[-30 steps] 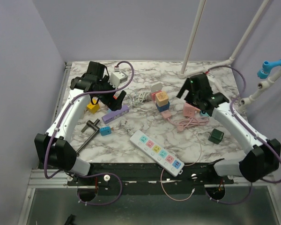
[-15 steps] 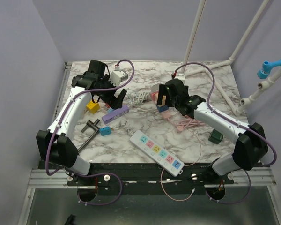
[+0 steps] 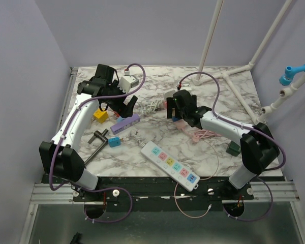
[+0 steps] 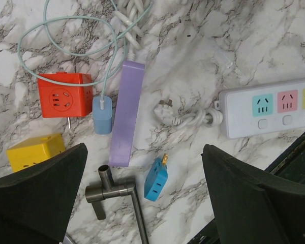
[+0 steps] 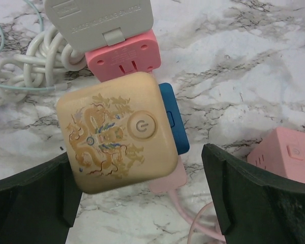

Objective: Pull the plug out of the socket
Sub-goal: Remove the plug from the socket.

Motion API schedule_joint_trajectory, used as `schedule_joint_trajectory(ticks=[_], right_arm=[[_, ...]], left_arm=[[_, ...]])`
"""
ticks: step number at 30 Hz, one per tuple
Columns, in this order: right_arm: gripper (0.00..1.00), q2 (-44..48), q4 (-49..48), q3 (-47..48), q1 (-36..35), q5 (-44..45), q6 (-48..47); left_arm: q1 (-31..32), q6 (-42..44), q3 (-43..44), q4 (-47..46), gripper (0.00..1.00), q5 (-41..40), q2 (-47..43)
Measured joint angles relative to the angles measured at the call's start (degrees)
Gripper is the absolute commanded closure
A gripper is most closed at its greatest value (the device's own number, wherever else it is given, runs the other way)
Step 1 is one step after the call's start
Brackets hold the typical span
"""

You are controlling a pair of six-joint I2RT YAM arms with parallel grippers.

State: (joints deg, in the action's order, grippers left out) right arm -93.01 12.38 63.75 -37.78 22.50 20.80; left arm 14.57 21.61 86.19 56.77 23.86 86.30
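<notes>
In the right wrist view a cream cube socket (image 5: 117,132) with a dragon print sits on a blue block. The blue block shows at its right side, a pink plug (image 5: 123,56) at its top, and a flat pink plug (image 5: 168,180) with a cable under it. My right gripper (image 5: 142,203) (image 3: 174,109) hangs open just above the cube, a finger on either side of it. My left gripper (image 4: 145,198) (image 3: 126,108) hovers open over a purple strip (image 4: 128,114). Beside the strip lie a red cube socket (image 4: 58,95) and a light blue charger (image 4: 102,114).
A white power strip (image 3: 170,165) lies near the front edge. Around it are a small blue adapter (image 4: 156,179), a metal handle (image 4: 114,190), a yellow cube (image 4: 35,151), a pink cube (image 5: 284,155), a coiled pink cable (image 3: 203,134) and a dark green cube (image 3: 235,148). A grey-white adapter (image 5: 99,15) rests behind the pink plug.
My right arm has swung left across the table, from the pink cube to above the cream cube socket. The left arm has barely moved. Both grippers stayed open.
</notes>
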Motion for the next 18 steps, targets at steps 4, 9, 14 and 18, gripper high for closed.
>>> schedule_joint_trajectory(ticks=[4, 9, 14, 18], right_arm=[[0.0, -3.1, -2.0, 0.2, 0.0, 0.6, -1.5], [0.01, -6.9, -4.4, 0.4, -0.5, 0.6, -3.9], [0.22, -8.3, -6.7, 0.0, -1.4, 1.5, -6.4], [0.38, -7.9, -10.6, -2.2, -1.7, 2.5, -8.3]], left_arm=[[-0.1, 0.0, 0.4, 0.2, 0.02, 0.0, 0.0], [-0.3, 0.1, 0.5, 0.4, 0.02, 0.0, 0.0], [-0.6, 0.3, 0.5, 0.4, 0.01, 0.0, 0.0], [-0.7, 0.3, 0.5, 0.5, 0.02, 0.0, 0.0]])
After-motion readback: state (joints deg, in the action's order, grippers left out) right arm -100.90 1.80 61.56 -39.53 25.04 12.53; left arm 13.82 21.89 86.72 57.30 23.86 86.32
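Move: The tan cube with the dragon print lies about 2 cm ahead of the right hand, 2 cm to its left and 5 cm below, on top of the blue block. The grey-topped pink adapter stands some 5 cm beyond the cube and 2 cm to its left. The coiled white cord is about 9 cm left of the cube, and the pink cube roughly 12 cm right of it and 5 cm nearer. From the left hand the tan cube is about 17 cm right, 3 cm ahead, 13 cm below. Down, with a little forward and left, the open right hand sinks some 4 cm over the tan cube until its fingers stand either side, rolling its left side down by under 10 degrees on the way. As the descent ends, the fingers close by about a quarter of their range onto the cube's sides. ##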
